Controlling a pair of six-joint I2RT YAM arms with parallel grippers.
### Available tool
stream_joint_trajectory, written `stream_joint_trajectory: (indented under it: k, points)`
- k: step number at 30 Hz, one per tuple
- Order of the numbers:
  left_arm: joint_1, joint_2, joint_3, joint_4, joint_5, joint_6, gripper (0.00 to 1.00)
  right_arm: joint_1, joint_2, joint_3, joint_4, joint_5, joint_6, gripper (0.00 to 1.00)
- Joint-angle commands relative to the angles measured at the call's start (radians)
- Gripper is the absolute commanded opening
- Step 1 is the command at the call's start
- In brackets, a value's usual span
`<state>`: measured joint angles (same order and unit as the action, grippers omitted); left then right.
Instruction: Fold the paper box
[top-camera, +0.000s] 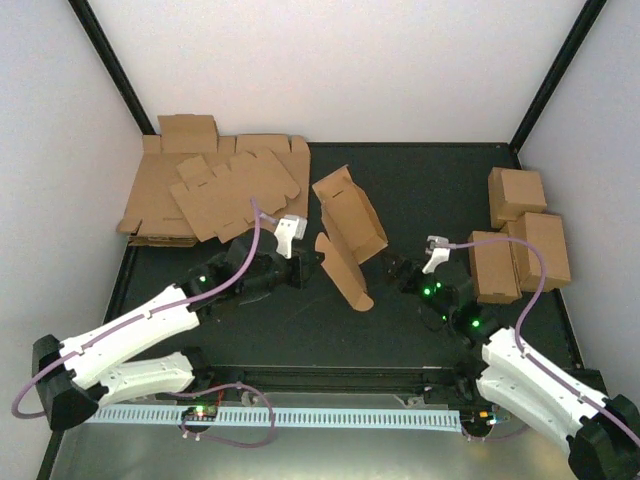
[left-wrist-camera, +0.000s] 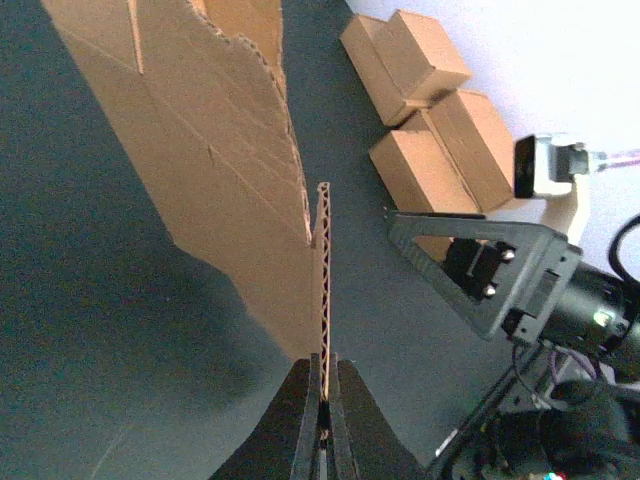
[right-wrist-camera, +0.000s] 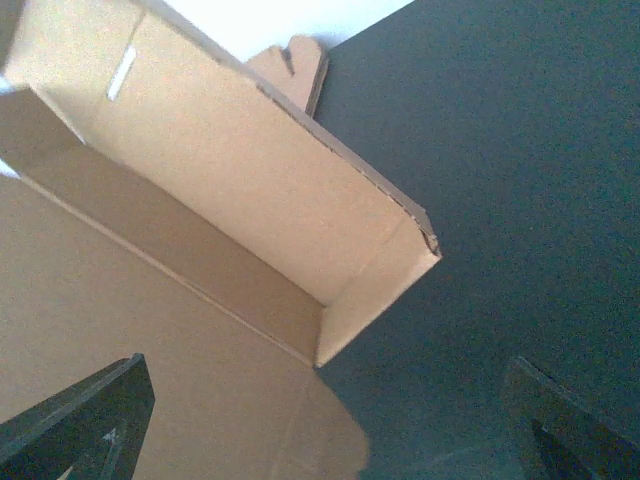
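Note:
The paper box stands half-formed in the middle of the dark table, with its walls raised and a long rounded flap hanging toward the front. My left gripper is shut on that flap's edge. In the left wrist view the corrugated edge runs straight up out of the closed fingers. My right gripper stands open just right of the box and holds nothing. In the right wrist view the box's inner corner and the flap lie between the wide-spread fingers.
A thick heap of flat cardboard blanks lies at the back left. Several finished brown boxes stand at the right edge, also seen in the left wrist view. A white slotted rail runs along the near edge.

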<state>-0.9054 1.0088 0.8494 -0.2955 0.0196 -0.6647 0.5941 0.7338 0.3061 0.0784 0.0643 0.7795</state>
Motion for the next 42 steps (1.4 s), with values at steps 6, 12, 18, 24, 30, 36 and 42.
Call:
stream_joint_trajectory:
  k: [6, 12, 18, 24, 30, 36, 42]
  points:
    - [0.040, -0.070, 0.164, -0.304, 0.166, 0.163, 0.02, 0.001, -0.034, 0.072, -0.133, -0.132, -0.286, 0.99]
    - [0.073, -0.078, 0.197, -0.365, 0.332, 0.164, 0.02, 0.001, 0.067, 0.219, -0.318, -0.034, -0.363, 0.99]
    - [0.101, -0.039, 0.251, -0.521, 0.367, 0.231, 0.02, 0.001, 0.117, 0.254, -0.306, -0.080, -0.394, 0.99]
    - [0.152, 0.047, 0.340, -0.701, 0.448, 0.333, 0.02, 0.002, 0.164, 0.283, -0.306, -0.143, -0.409, 0.99]
    - [0.156, 0.081, 0.373, -0.719, 0.460, 0.412, 0.02, 0.001, 0.167, 0.272, -0.276, -0.163, -0.416, 0.99]
    - [0.155, 0.030, 0.323, -0.616, 0.454, 0.454, 0.02, 0.001, 0.148, 0.281, -0.282, -0.153, -0.426, 0.99]
    - [0.154, -0.015, 0.255, -0.504, 0.448, 0.476, 0.02, 0.001, 0.086, 0.277, -0.274, -0.099, -0.430, 0.99]
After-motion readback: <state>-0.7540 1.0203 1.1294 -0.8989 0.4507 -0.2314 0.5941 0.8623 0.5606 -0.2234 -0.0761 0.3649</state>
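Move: My left hand already pinches the edge of the paper box's hanging panel. The box's middle lies some 9 cm ahead, 7 cm to the right and about 6 cm lower, with the flat cardboard sheets about 15 cm ahead and 21 cm left on the table. From my open, empty right hand the box's middle is about 11 cm ahead and 8 cm left, roughly level, and the nearest finished box stands some 24 cm to the right. Keeping its pinch, my left hand draws the box back about 6 cm and a little left, first rising some 3 cm, then sinking again, while turning about 25 degrees clockwise. My right hand stays wide open, dips back, then comes forward again and shifts 2 to 3 cm left towards the box, left side rolling down and fingers swinging counter-clockwise, until it is close by the tray's right edge. ##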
